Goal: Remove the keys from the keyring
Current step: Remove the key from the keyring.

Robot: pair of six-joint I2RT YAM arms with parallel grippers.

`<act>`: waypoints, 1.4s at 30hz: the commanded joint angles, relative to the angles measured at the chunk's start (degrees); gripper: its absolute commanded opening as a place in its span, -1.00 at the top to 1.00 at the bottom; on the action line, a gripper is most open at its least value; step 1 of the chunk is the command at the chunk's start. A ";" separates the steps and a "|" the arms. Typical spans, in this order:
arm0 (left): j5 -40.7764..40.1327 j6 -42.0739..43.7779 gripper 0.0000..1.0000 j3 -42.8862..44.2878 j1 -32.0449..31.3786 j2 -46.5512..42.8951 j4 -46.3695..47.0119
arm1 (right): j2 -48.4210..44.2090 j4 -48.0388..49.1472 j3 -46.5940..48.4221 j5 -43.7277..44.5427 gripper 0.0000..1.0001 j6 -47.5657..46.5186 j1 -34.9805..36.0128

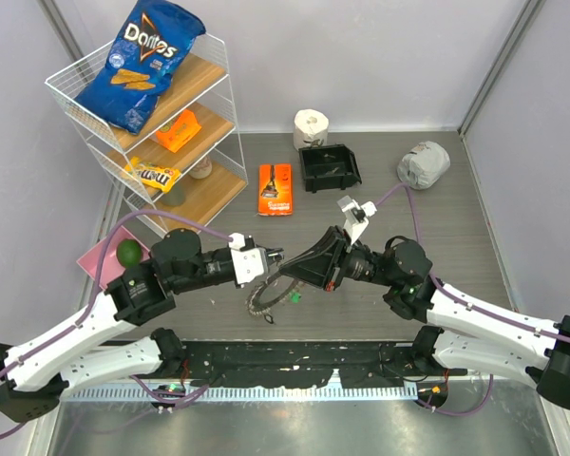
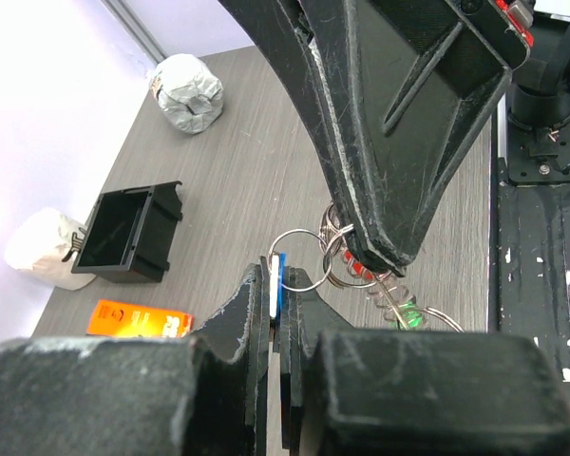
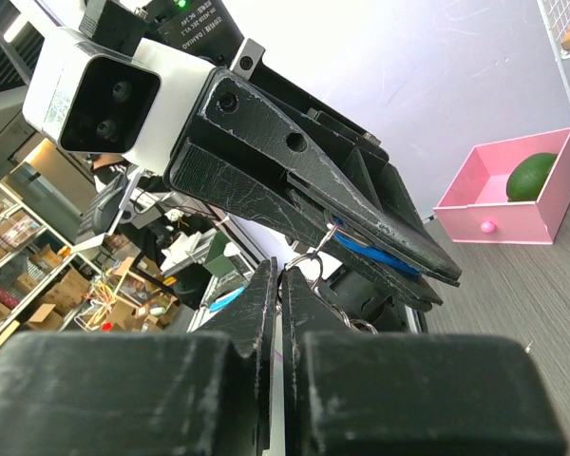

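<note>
Over the middle of the table my two grippers meet tip to tip. The left gripper [image 1: 275, 258] [image 2: 275, 277] is shut on a blue-headed key [image 2: 280, 269], and a small silver ring [image 2: 299, 256] runs through that key. My right gripper [image 1: 288, 273] [image 3: 283, 277] is shut on the silver rings of the keyring [image 2: 334, 236]. From there the keyring [image 1: 263, 302] droops toward the table, carrying a red-headed key [image 2: 357, 274] and a green-headed key [image 2: 408, 317]. In the right wrist view the blue-headed key [image 3: 372, 253] shows between the left fingers [image 3: 294, 190].
A black bin [image 1: 329, 167], an orange packet [image 1: 275, 188] and a paper roll [image 1: 311, 126] lie behind the grippers. A wire shelf [image 1: 161, 123] with snacks stands at the back left, a pink box [image 1: 97, 255] with an avocado beside it. A grey crumpled bundle [image 1: 424, 163] sits back right.
</note>
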 commanded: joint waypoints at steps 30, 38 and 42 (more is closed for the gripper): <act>-1.54 -2.64 1.00 1.05 1.86 -3.35 3.13 | -10.87 -30.27 7.88 -3.12 0.03 -32.72 -1.85; 0.21 -4.30 1.00 1.84 1.77 -3.26 0.14 | -10.26 -28.78 8.76 -0.93 0.05 -40.98 -1.06; 0.39 -4.75 1.00 1.57 1.25 -3.70 -1.35 | -8.33 -28.69 9.90 0.13 0.07 -45.73 0.61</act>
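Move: The left fingers grip the blue key, and the right fingers pinch the wire rings it hangs on. From the right hand the blue key is about 3 cm ahead and 2 cm to the left, near its own height. The coiled keyring hangs roughly 3 cm back, 2 cm left and 5 cm lower, with the green key about 2 cm back, 1 cm right and 6 cm below. From the left hand the pinched rings are about 3 cm back and 2 cm right, nearly level. To the right and slightly down, about 3 cm off the blue key, the right hand backs away after opening its fingers to roughly half and letting go of the wire rings; its tips dip some 15 degrees while it rolls nearly 30 degrees about its own pointing line. The left hand keeps its pinch on the blue key and shifts just 1.5 cm left. ##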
